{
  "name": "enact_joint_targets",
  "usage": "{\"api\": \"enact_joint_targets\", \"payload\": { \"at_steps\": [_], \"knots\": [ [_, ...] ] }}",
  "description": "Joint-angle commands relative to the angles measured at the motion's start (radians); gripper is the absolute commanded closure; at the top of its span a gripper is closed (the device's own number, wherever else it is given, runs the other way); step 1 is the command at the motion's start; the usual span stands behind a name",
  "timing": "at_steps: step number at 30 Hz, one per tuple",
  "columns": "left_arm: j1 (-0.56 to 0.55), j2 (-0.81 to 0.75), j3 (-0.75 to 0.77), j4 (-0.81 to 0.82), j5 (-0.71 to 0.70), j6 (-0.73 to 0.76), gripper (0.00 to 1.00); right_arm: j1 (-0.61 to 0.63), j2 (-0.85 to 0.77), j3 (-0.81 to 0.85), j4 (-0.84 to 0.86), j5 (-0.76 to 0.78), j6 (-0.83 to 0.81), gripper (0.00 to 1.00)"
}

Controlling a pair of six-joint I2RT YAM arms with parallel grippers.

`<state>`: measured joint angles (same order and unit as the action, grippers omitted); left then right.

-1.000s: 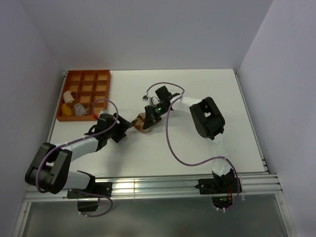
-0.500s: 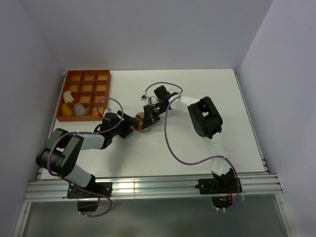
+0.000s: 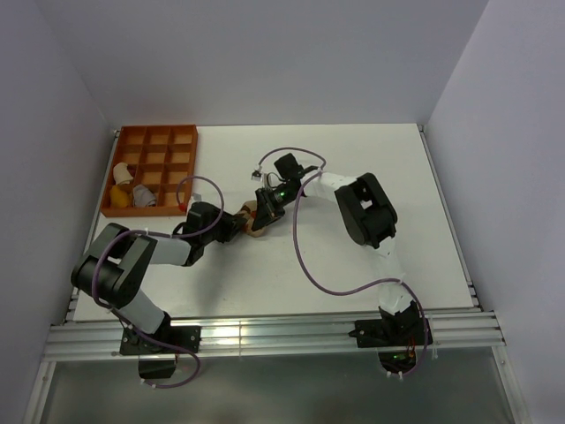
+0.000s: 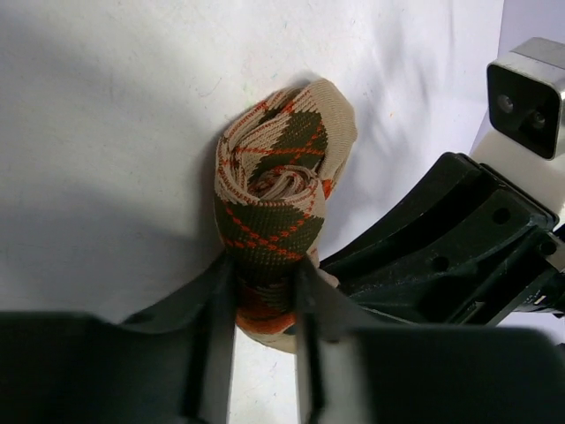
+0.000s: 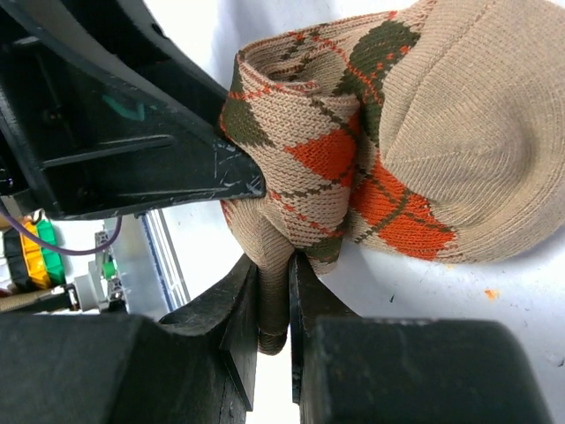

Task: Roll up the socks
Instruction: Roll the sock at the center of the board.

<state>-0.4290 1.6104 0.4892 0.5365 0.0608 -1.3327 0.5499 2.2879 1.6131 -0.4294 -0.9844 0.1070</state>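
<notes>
The socks (image 3: 254, 219) lie mid-table as one rolled bundle, tan with red, brown and white argyle diamonds. In the left wrist view the roll (image 4: 278, 199) shows its spiral end, and my left gripper (image 4: 265, 287) is shut on its near end, one finger on each side. In the right wrist view my right gripper (image 5: 274, 265) is shut on a fold of tan fabric hanging from the bundle (image 5: 388, 132). Both grippers meet at the bundle in the top view, the left gripper (image 3: 237, 223) from the left and the right gripper (image 3: 266, 210) from the upper right.
An orange compartment tray (image 3: 150, 130) stands at the back left with small white and yellow items (image 3: 132, 191) in its near cells. Purple cables (image 3: 305, 256) loop over the table by the right arm. The right arm's black body (image 4: 450, 247) sits close beside the roll.
My left arm has swung right up to the bundle and its jaws have closed on the roll. The right gripper has kept its grip and place.
</notes>
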Motion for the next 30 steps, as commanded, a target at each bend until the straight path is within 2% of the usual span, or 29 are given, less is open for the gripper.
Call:
{"api": "enact_joint_targets", "payload": {
  "at_steps": [1,2,5,6,9,12,17,20,30],
  "knots": [
    [-0.005,0.026,0.002,-0.09,-0.039,0.021,0.75,0.015,-0.024,-0.051,0.047,0.116,0.008,0.96],
    [-0.005,0.025,0.006,-0.116,-0.036,0.023,0.84,0.016,-0.037,-0.076,0.057,0.131,0.01,0.94],
    [-0.005,0.019,0.037,-0.177,-0.044,0.038,0.96,0.022,-0.108,-0.14,0.115,0.196,0.014,0.82],
    [-0.005,0.013,0.058,-0.235,-0.052,0.047,1.0,0.024,-0.157,-0.162,0.159,0.217,0.019,0.72],
    [-0.004,0.006,0.11,-0.347,-0.056,0.075,1.0,0.036,-0.277,-0.266,0.268,0.334,0.025,0.57],
    [-0.002,0.022,0.167,-0.44,-0.056,0.098,1.0,0.062,-0.402,-0.373,0.372,0.49,0.007,0.49],
    [-0.001,0.046,0.225,-0.518,-0.038,0.125,1.0,0.143,-0.563,-0.524,0.526,0.748,-0.076,0.46],
    [0.001,0.06,0.252,-0.535,-0.027,0.142,1.0,0.197,-0.606,-0.59,0.605,0.84,-0.142,0.44],
    [0.001,0.103,0.304,-0.596,0.016,0.182,1.0,0.355,-0.561,-0.631,0.73,1.026,-0.279,0.41]
  ]
}}
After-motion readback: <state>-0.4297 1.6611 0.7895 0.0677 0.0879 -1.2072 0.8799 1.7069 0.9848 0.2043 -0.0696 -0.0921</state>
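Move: The half-rolled argyle sock is already in the left hand's half-closed fingers, its middle about 2 cm ahead and 2 cm to the right of that hand point and perhaps a centimetre lower. From the right hand, which still pinches the sock's tan end, that middle lies roughly 3 cm ahead and 2 cm to the left, at much the same height. The wooden box stands some 23 cm to the left of the left hand and 14 cm farther out. The left hand finishes shutting its fingers on the near part of the roll and keeps that pinch, tipping some 15 degrees steeper as it eases a little over 1 cm forward. The right hand opens to over half, lets go of the tan end and rises about 6 cm off the sock, swinging out some 3 cm to its right and then back left while drawing back about 2 cm, its wrist rolling nearly 60 degrees so that the fingers come round from pointing slightly back to pointing forward, left and down over the sock. ##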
